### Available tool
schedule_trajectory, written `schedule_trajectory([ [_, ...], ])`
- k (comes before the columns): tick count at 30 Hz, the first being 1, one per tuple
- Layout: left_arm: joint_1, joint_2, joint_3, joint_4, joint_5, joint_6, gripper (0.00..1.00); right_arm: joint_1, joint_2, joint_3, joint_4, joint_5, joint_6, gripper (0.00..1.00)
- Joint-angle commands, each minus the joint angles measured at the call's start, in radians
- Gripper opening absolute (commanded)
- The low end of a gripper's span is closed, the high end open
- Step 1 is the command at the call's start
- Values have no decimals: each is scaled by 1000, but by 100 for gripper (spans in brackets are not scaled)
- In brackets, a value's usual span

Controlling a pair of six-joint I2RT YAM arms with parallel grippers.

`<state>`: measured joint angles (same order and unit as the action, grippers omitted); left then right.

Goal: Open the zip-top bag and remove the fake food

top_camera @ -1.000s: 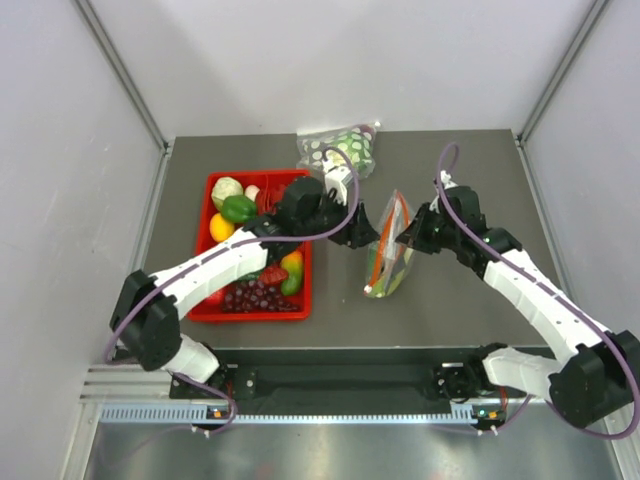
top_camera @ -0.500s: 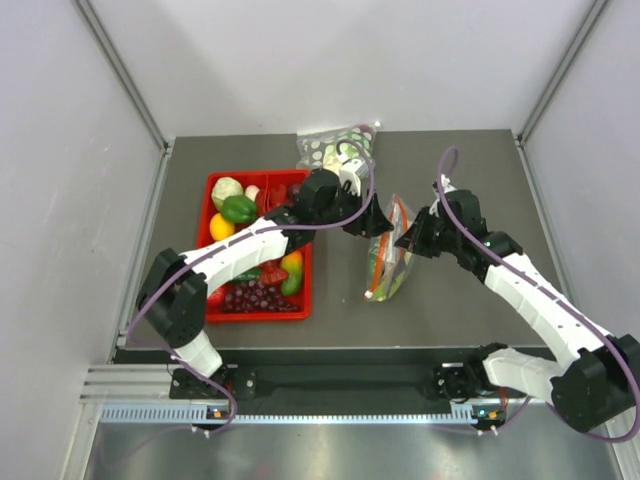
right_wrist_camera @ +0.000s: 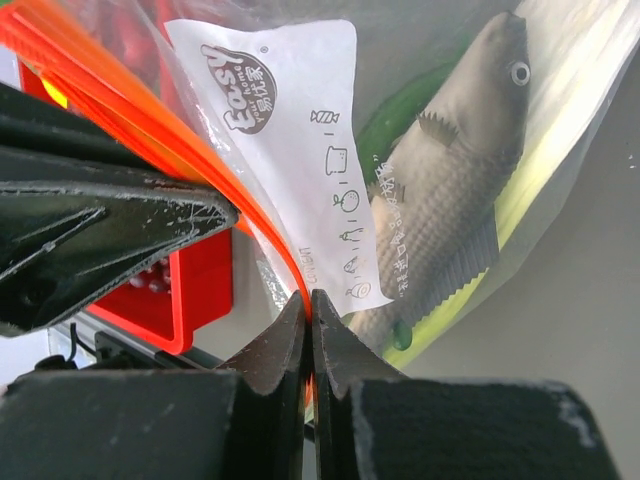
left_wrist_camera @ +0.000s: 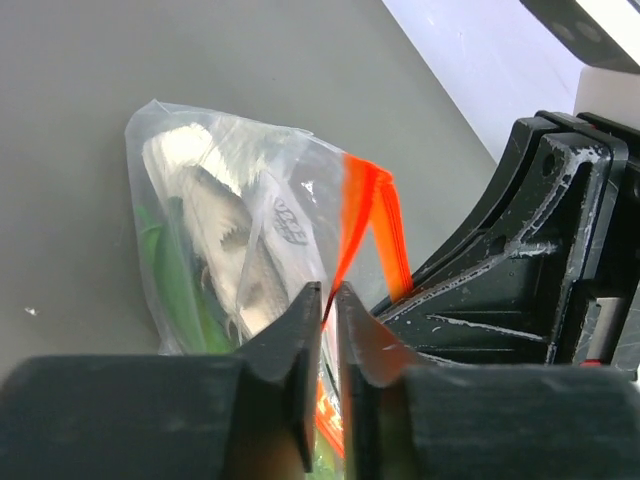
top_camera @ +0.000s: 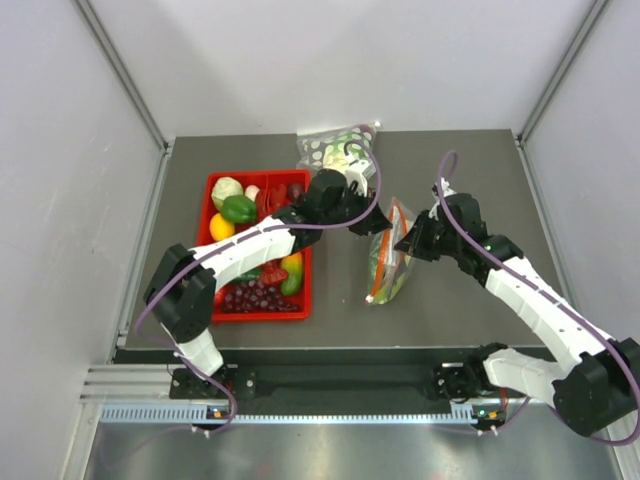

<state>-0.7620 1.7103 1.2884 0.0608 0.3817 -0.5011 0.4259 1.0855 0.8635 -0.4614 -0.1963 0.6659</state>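
The zip-top bag lies tilted up at mid-table, its orange-red strip raised between both grippers. My left gripper has its jaws closed to a thin slit on one lip of the strip. My right gripper is shut on the other lip, just under the white label. Fake food sits inside the bag. The grey fish lies over a green piece and a pale yellow-green stalk. The left wrist view shows pale pieces and a green one.
A red tray of fruit, with purple grapes, stands left of the bag under my left arm. A clear dotted bag lies at the back edge. Grey walls close in the table on three sides.
My left arm has reached right to the bag and its jaws have closed from wide open onto the orange strip. The right gripper has kept its hold; the bag has shifted slightly.
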Motion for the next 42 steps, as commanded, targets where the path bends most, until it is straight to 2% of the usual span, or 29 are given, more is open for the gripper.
schedule_trajectory([
  [1, -3, -24, 8, 79, 20, 1, 14, 13, -32, 5, 20, -2, 0, 0],
  [4, -2, -29, -4, 88, 28, -5, 0, 13, -32, 5, 18, -2, 0, 0],
  [10, 23, -67, 5, 27, 19, 30, 0, 10, -42, 32, -32, 44, -8, 0],
  [18, 173, -130, 51, -234, 59, 71, 0, -44, -32, 150, -123, 118, -86, 0],
  [24, 194, -138, 91, -348, 74, 127, 0, -117, -6, 216, -151, 106, -129, 0],
  [30, 194, -80, 141, -335, 124, 89, 0, -225, 20, 330, -189, 104, -192, 0],
  [37, 179, 28, 291, -286, 174, 41, 0, -357, 33, 433, -226, 71, -252, 0],
  [42, 164, 81, 324, -282, 172, 65, 0, -372, 39, 479, -226, 48, -270, 0],
])
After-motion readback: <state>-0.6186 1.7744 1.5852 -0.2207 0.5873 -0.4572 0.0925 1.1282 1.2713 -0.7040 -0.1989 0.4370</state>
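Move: The free length of the bag's orange zip rim already runs between the left hand's nearly closed fingertips, so it is about 0 cm away; it lies some 4 cm ahead of the right hand, 3 cm to its left and 2 cm above. From the left hand, the bag's body with the fish hangs about 8 cm below, 3 cm back and 2 cm right; the red bin's middle is roughly 30 cm left, 3 cm ahead and 15 cm below. The left fingers close fully and pinch the orange rim, while the right hand keeps its grip on the rim nearby. Then the two draw apart: the right travels up and right by about 10 cm each, plus some forward, tilting its fingers up and turning clockwise; the left swings some 8 cm left and a little forward, then comes back right as it rises about 5 cm. ##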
